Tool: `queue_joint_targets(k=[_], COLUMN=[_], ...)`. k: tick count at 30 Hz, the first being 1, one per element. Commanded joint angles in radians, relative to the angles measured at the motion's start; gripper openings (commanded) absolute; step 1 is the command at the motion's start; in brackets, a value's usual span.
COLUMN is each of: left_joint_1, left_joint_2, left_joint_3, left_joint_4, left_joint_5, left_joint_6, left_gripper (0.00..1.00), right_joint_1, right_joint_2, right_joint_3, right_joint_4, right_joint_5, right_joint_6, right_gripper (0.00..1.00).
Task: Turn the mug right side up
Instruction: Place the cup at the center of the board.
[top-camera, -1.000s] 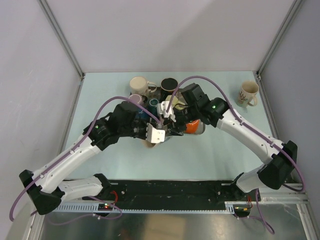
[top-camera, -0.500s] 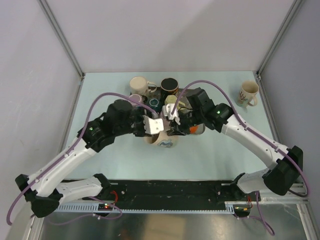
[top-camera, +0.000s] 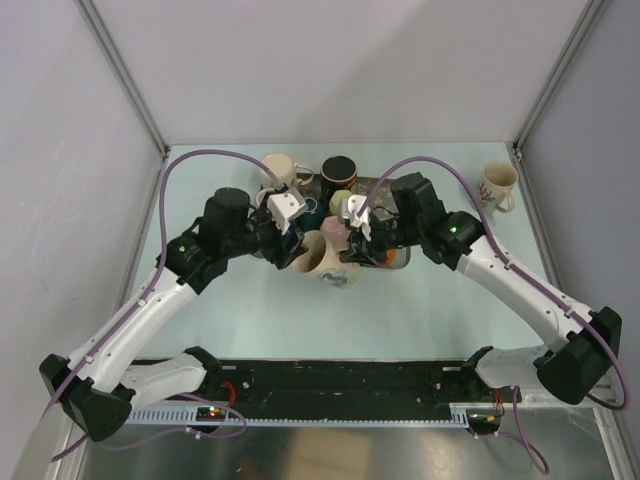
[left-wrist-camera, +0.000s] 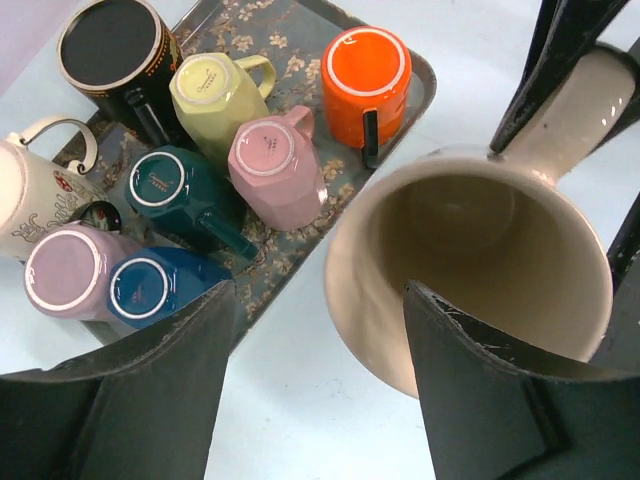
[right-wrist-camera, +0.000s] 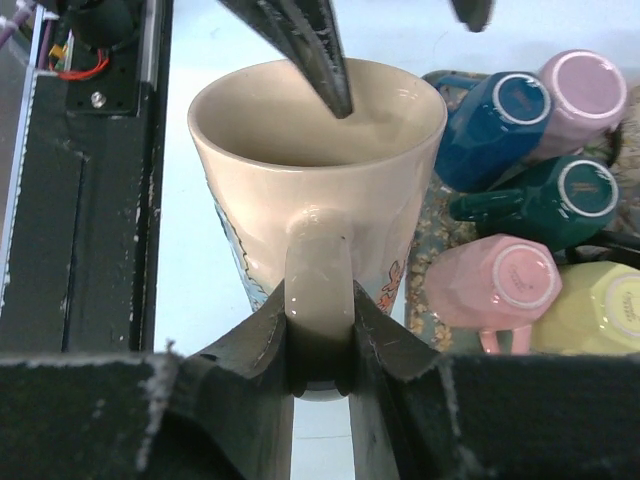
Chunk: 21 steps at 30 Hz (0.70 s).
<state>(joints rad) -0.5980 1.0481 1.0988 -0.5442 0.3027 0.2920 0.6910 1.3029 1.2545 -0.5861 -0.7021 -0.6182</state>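
Observation:
The mug (top-camera: 322, 258) is cream with a cartoon print. It hangs tilted just in front of the tray, its open mouth turned up and to the left. My right gripper (right-wrist-camera: 320, 345) is shut on the mug's handle (right-wrist-camera: 320, 270), and the top view shows that gripper (top-camera: 350, 247) to the right of the mug. My left gripper (left-wrist-camera: 315, 390) is open at the mug's mouth (left-wrist-camera: 470, 260). One of its fingers (right-wrist-camera: 300, 45) reaches over the rim and the other stays outside. In the top view the left gripper (top-camera: 296, 238) is on the mug's left.
A floral tray (left-wrist-camera: 280, 25) behind the mug holds several upside-down mugs, among them orange (left-wrist-camera: 366, 70), pink (left-wrist-camera: 275, 165), yellow (left-wrist-camera: 215, 90) and teal (left-wrist-camera: 165, 180). A black mug (top-camera: 339, 172) and a cream mug (top-camera: 277, 170) stand at the tray's far side. Another mug (top-camera: 496, 185) stands upright at the back right.
My left gripper opened, let go of the mug and stayed close to its mouth. My right gripper closed on the handle, and the mug's mouth now shows, turned upward.

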Motion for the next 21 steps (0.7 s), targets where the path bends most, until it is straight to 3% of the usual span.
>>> queue_joint_targets(k=[1, 9, 15, 21], left_joint_1=[0.022, 0.040, 0.058, 0.065], left_joint_2=[-0.025, -0.041, -0.041, -0.037], left_joint_3=[0.023, 0.104, 0.107, 0.104], left_joint_4=[0.068, 0.084, 0.080, 0.055], left_joint_5=[0.027, -0.057, -0.081, -0.086], left_joint_6=[-0.096, -0.058, -0.012, 0.018], left_gripper=[0.72, 0.74, 0.74, 0.73], right_joint_1=[-0.056, -0.330, -0.521, -0.611], right_joint_2=[-0.074, -0.100, -0.113, -0.059], right_joint_3=[0.022, 0.004, -0.092, -0.160], right_joint_4=[0.218, 0.322, 0.606, 0.815], right_joint_5=[-0.028, 0.025, 0.192, 0.392], right_joint_6=[0.095, 0.310, 0.453, 0.486], right_gripper=[0.00, 0.00, 0.00, 0.00])
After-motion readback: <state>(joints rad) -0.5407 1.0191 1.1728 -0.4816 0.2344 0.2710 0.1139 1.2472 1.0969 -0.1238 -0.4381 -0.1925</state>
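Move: Out in front of the tray, the right hand holds the mug by its handle. The upright mug on the table, the landmark on its way, stands some 31 cm ahead, 43 cm to the right and 17 cm below. Nearer are the orange mug, about 11 cm ahead and 9 cm right, and the tray's empty back-right part, roughly 33 cm ahead and 12 cm right. The upright mug lies some 28 cm ahead and 55 cm right of the left hand. Swinging out to the right and forward in about equal parts, some 25 cm in all, the right hand keeps its grip on the handle and carries the mug away from the left hand, towards the upright mug, rising slightly and turning roughly 55 degrees clockwise. The left hand, its fingers still open, lifts about 5 cm and eases forward and left. ##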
